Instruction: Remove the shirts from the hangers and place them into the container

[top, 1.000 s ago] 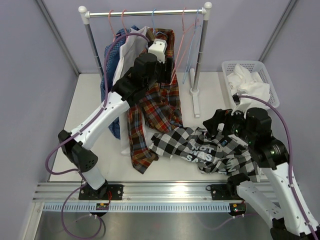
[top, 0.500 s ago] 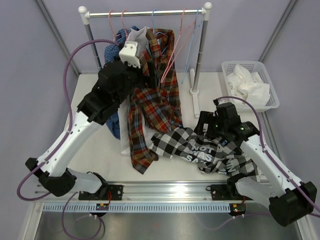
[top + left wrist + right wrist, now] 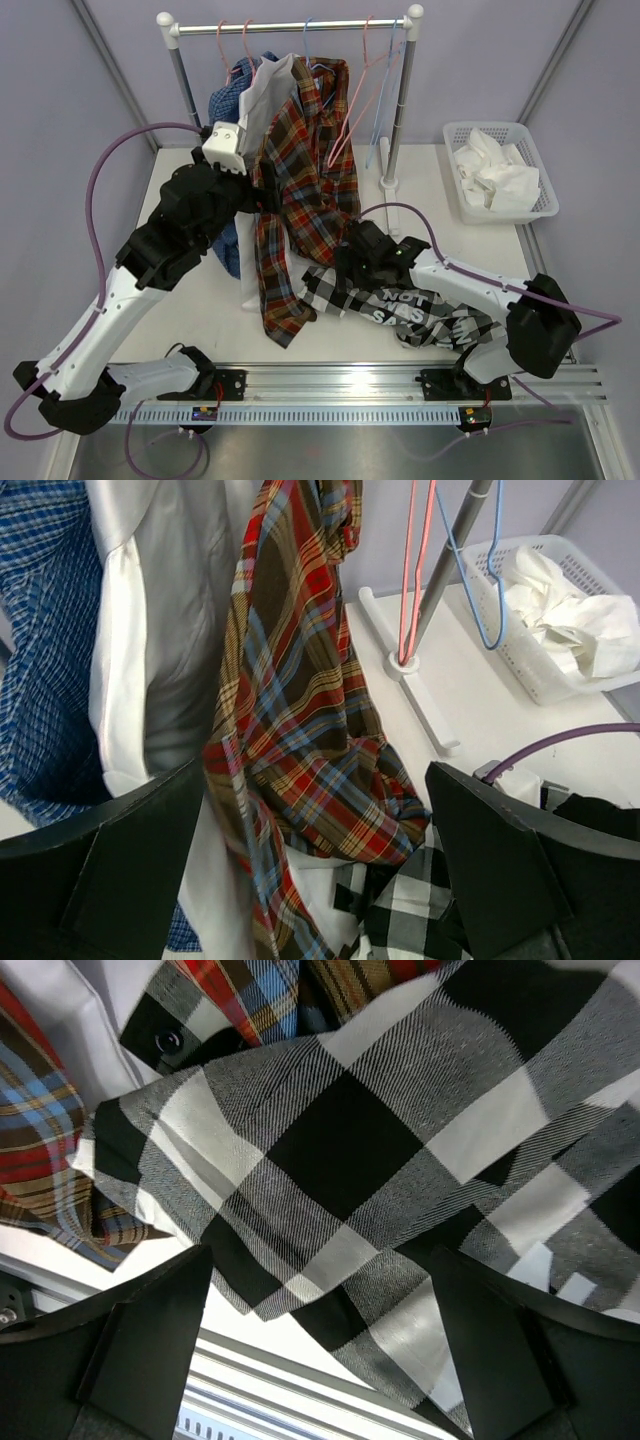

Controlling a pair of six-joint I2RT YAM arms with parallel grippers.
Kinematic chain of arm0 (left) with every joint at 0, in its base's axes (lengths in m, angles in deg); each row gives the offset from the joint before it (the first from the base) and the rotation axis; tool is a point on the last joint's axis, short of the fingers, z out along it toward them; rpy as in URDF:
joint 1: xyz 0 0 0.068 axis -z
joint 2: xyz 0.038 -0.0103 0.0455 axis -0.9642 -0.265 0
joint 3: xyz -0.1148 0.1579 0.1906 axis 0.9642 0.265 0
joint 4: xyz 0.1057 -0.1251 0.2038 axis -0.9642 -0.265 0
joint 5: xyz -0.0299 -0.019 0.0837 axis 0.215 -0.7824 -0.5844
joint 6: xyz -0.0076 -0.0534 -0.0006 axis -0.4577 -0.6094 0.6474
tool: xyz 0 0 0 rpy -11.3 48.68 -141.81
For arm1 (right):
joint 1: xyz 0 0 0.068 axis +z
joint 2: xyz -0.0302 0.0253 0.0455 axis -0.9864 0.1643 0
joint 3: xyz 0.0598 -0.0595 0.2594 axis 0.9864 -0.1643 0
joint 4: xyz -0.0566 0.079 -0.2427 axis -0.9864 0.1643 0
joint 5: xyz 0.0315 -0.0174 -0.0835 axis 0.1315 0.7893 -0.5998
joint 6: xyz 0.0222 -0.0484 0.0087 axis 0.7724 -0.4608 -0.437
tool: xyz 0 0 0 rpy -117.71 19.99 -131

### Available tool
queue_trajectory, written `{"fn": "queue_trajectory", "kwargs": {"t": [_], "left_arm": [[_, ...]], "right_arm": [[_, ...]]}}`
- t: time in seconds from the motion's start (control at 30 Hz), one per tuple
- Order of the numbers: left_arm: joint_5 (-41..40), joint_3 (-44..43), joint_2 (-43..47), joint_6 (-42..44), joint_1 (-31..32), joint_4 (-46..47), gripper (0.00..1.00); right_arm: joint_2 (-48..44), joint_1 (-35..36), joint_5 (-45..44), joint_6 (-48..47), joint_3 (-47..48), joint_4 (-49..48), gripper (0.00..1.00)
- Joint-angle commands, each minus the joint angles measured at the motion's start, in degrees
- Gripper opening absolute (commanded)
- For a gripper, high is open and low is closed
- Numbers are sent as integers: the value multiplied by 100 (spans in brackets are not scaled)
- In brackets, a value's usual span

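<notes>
The red-orange plaid shirt (image 3: 310, 190) hangs from the rail and trails onto the table, beside a white shirt (image 3: 262, 95) and a blue checked shirt (image 3: 228, 95). My left gripper (image 3: 262, 195) is open just left of the plaid shirt (image 3: 300, 680), which shows beyond its fingers, ungripped. The black-and-white checked shirt (image 3: 400, 300) lies crumpled on the table. My right gripper (image 3: 345, 270) hovers open over the left end of this checked shirt (image 3: 340, 1140). The container (image 3: 452, 130) at the right holds a white shirt (image 3: 495, 172). Bare pink hangers (image 3: 365, 60) and a light blue hanger (image 3: 385, 110) hang on the rail.
The rack's rail (image 3: 290, 25) spans the back, its right post standing on a white foot (image 3: 392, 205) between the shirts and the container. A metal track (image 3: 330, 385) runs along the near table edge. Purple cables loop off both arms.
My left gripper opened and drew back down-left from the rail, away from the plaid shirt. My right arm swung left across the checked shirt to its left end.
</notes>
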Motion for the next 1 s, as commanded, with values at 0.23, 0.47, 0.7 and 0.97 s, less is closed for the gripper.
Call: {"fn": "queue_trajectory", "kwargs": {"t": [0.23, 0.47, 0.7, 0.97], "left_arm": [[-327, 254, 392, 99, -33, 33, 99], [-266, 280, 392, 107, -41, 42, 99], [-230, 236, 392, 116, -33, 42, 99], [-151, 201, 401, 81, -41, 51, 99]], "right_arm": [[304, 70, -820, 584, -111, -159, 69], [24, -62, -1119, 812, -401, -1, 3], [-1338, -1282, -1873, 742, -437, 990, 0], [-2411, -3005, -2132, 663, -471, 1985, 0]]}}
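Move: The left part of the black-and-white shirt lies almost straight below the open right gripper, some 4 cm down and 2 cm to its right. The red plaid shirt's hem hangs about 6 cm ahead and 4 cm to the left of this gripper. The container stands roughly 24 cm farther out and 32 cm to its right. From the left gripper, that same part of the black-and-white shirt is about 7 cm back, 12 cm right and 35 cm down. Lower the right gripper about 3 cm into the black-and-white shirt beneath it, closing the fingers fully to pinch up a fold of cloth. Then sweep the hand quickly right, some 20 cm towards the container's side, rising about 9 cm and easing a little forward, the wrist turning some 40 degrees clockwise and the fingers keeping their pinch. ##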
